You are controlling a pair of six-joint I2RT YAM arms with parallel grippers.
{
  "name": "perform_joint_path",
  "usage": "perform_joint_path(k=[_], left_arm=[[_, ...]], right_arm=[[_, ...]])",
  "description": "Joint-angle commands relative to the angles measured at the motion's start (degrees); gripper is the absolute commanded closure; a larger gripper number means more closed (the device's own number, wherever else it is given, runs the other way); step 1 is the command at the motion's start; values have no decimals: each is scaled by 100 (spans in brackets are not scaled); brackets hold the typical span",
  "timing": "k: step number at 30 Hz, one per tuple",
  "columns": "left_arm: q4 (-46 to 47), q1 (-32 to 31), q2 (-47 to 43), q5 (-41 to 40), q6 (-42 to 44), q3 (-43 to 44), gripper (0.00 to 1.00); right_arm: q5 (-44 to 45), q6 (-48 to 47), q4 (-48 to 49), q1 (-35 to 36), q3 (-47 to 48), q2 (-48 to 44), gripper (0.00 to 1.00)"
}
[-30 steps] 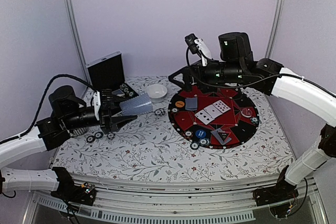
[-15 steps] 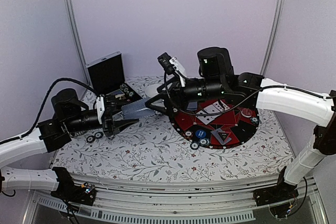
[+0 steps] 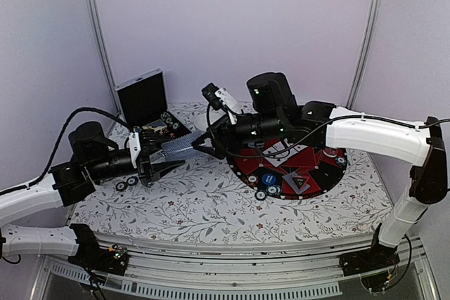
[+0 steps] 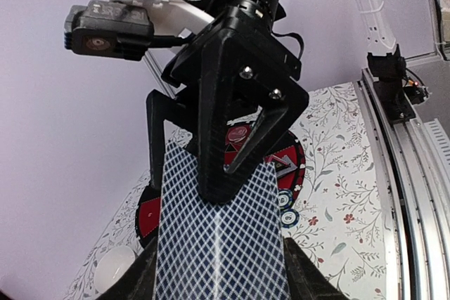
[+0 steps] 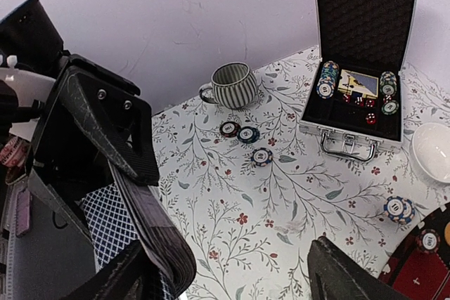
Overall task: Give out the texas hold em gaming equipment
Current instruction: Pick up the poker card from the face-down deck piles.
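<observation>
My left gripper (image 3: 153, 157) is shut on a deck of playing cards (image 3: 178, 147) with blue diamond backs, held above the left of the table. In the left wrist view the deck (image 4: 219, 244) sticks out between my fingers. My right gripper (image 3: 200, 143) has reached the deck's far end, open. One of its fingers (image 4: 215, 166) lies over the top card, and the other stands at the deck's left corner. In the right wrist view the deck's edge (image 5: 151, 233) runs beside one finger. Face-up cards and chips lie on the round red-and-black mat (image 3: 320, 173).
An open silver-edged case (image 5: 358, 68) with chips stands at the back left, beside a striped mug (image 5: 232, 86). Loose chips (image 5: 247, 135) lie on the flowered cloth, and more chips (image 3: 126, 184) lie under my left arm. A white bowl (image 5: 432, 149) sits near the mat.
My right arm swung left from above the mat to the deck's far end, and its jaws narrowed a little. The left gripper kept the deck, tilting it slightly lower.
</observation>
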Motion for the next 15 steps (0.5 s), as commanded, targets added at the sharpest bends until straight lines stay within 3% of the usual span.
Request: perform_joint_path(k=[1, 10, 15], left_arm=[[320, -97, -44, 11, -16, -17, 51], [372, -92, -11, -142, -39, -24, 51], [364, -100, 0, -237, -32, -18, 51]], right_arm=[[70, -72, -183, -29, 5, -240, 30], [-347, -44, -261, -44, 75, -285, 64], [-294, -39, -482, -60, 120, -388, 91]])
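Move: The face-down deck, held by the left hand with its patterned back turned towards the robot, has its middle about 3 cm to the right of the left hand and 1 cm ahead. From the right hand its middle is roughly 3 cm to the left and 2 cm back, its free end reaching between the open fingers. Far below, the white bowl is some 22 cm ahead of the right hand and 2 cm left; the chip case is about 17 cm ahead and 20 cm left. The right hand shuts its fingers on the deck's free end, one finger over the patterned back and the other on the far side, going from wide open to nearly shut while it eases back about 1.5 cm and rises slightly. The left hand stays almost in place and keeps its grip on the other end. ##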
